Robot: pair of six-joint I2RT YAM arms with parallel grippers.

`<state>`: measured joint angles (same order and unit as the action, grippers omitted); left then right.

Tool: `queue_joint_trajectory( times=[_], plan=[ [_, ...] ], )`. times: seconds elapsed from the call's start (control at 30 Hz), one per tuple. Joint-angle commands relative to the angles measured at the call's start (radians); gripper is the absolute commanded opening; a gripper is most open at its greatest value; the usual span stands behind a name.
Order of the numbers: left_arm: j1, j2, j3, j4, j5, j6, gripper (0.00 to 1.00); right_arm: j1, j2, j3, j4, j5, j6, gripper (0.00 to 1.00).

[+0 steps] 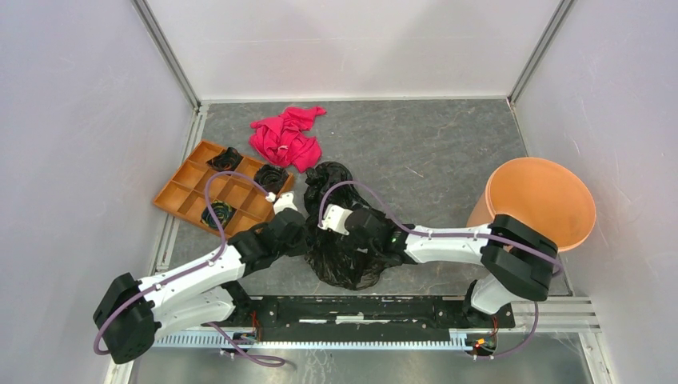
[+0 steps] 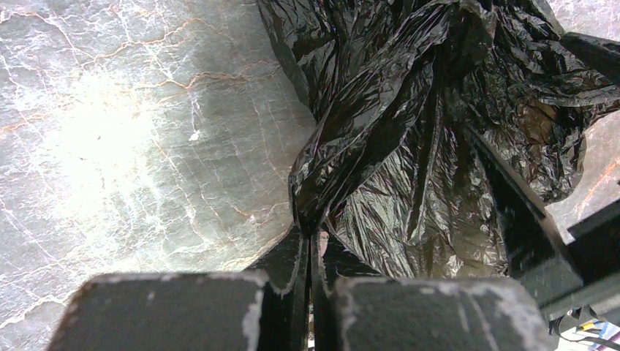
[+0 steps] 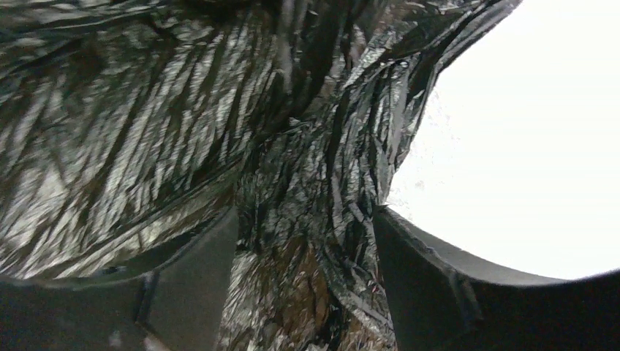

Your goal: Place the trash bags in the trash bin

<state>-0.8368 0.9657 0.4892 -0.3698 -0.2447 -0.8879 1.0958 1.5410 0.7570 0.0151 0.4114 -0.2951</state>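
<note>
A big crumpled black trash bag [image 1: 345, 256] lies on the table between both arms. My left gripper [image 1: 300, 234] is at its left edge. In the left wrist view that gripper [image 2: 314, 238] is shut on a twisted fold of the bag [image 2: 409, 146]. My right gripper [image 1: 345, 232] is pressed into the bag from the right. Its fingers [image 3: 424, 278] stand wide apart, open, with loose film [image 3: 307, 219] lying between them. Three small black wads [image 1: 226, 158] sit in the orange tray's compartments. The orange trash bin [image 1: 540, 200] stands at the far right, apart from both grippers.
A flat orange compartment tray [image 1: 188, 196] lies at the back left. A pink-red cloth [image 1: 286, 136] is bunched behind it, close to the bag's far end. White walls enclose the table on three sides. The arms' base rail [image 1: 360, 308] runs along the near edge.
</note>
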Motion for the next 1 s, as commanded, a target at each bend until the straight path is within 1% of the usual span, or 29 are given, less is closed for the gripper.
queue_joint_trajectory(
  times=[0.0, 0.1, 0.2, 0.23, 0.3, 0.37, 0.43, 0.47, 0.5, 0.57, 0.63, 0.7, 0.77, 0.87, 0.9, 0.97],
  plan=[
    [0.008, -0.025, -0.006, 0.001, -0.026, 0.029, 0.02, -0.001, 0.051, 0.034, 0.111, 0.138, 0.030, 0.70],
    [0.010, -0.036, -0.011, -0.002, -0.027, 0.028, 0.02, -0.001, 0.074, 0.032, 0.130, 0.133, 0.023, 0.64],
    [0.011, -0.045, -0.017, -0.003, -0.027, 0.026, 0.02, -0.001, 0.091, 0.038, 0.135, 0.129, 0.027, 0.62],
    [0.011, -0.045, -0.017, -0.005, -0.028, 0.026, 0.02, -0.001, 0.090, 0.039, 0.137, 0.131, 0.033, 0.59],
    [0.012, -0.046, -0.017, -0.006, -0.028, 0.026, 0.02, -0.002, 0.081, 0.032, 0.146, 0.147, 0.052, 0.47],
    [0.013, -0.047, -0.016, -0.010, -0.031, 0.027, 0.02, -0.008, 0.058, 0.030, 0.148, 0.170, 0.078, 0.30],
    [0.014, -0.045, -0.013, -0.011, -0.038, 0.032, 0.02, -0.027, 0.022, 0.030, 0.139, 0.160, 0.114, 0.15],
    [0.015, -0.043, -0.008, -0.010, -0.044, 0.037, 0.02, -0.045, 0.002, 0.027, 0.135, 0.143, 0.135, 0.10],
    [0.017, -0.037, -0.001, -0.003, -0.051, 0.046, 0.02, -0.066, -0.018, 0.021, 0.137, 0.115, 0.158, 0.07],
    [0.023, -0.009, 0.025, 0.019, -0.056, 0.073, 0.02, -0.134, -0.053, -0.008, 0.155, 0.020, 0.209, 0.04],
    [0.033, 0.056, 0.077, 0.043, -0.063, 0.113, 0.02, -0.233, -0.067, -0.010, 0.150, -0.131, 0.270, 0.00],
    [0.070, 0.169, 0.166, 0.048, -0.065, 0.172, 0.02, -0.308, -0.060, 0.034, 0.105, -0.225, 0.316, 0.00],
    [0.125, 0.284, 0.307, 0.008, -0.054, 0.243, 0.02, -0.365, -0.048, 0.126, 0.026, -0.279, 0.339, 0.00],
    [0.199, 0.435, 0.615, -0.088, -0.064, 0.362, 0.02, -0.429, -0.035, 0.360, -0.170, -0.278, 0.318, 0.00],
    [0.203, 0.463, 0.741, -0.120, -0.074, 0.400, 0.02, -0.439, -0.041, 0.440, -0.238, -0.263, 0.306, 0.00],
    [0.202, 0.471, 0.953, -0.140, -0.054, 0.472, 0.02, -0.442, -0.091, 0.616, -0.321, -0.228, 0.261, 0.00]
  ],
)
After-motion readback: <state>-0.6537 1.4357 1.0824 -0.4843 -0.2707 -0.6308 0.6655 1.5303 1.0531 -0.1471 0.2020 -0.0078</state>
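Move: The left gripper already pinches one edge of the black trash bag; the spread-out bag's middle lies about 7 cm to its right, level with it and some 3 cm lower. For the open right hand, the bag rim to be gripped is about 2 cm ahead, straight on, and 1 cm below. Of the left hand, the nearest black coil in the tray is roughly 7 cm left and 11 cm ahead, and the pink cloth 4 cm left and 19 cm ahead. Hold the left gripper shut on its bag edge and nearly still while the right one eases 2 cm forward and slightly down, then closes on the rim. Next swing both hands quickly forward and up towards the far side, the left about 13 cm out, the right drawing off to its right and turning some 30 degrees, mostly clockwise with its left side rising. ##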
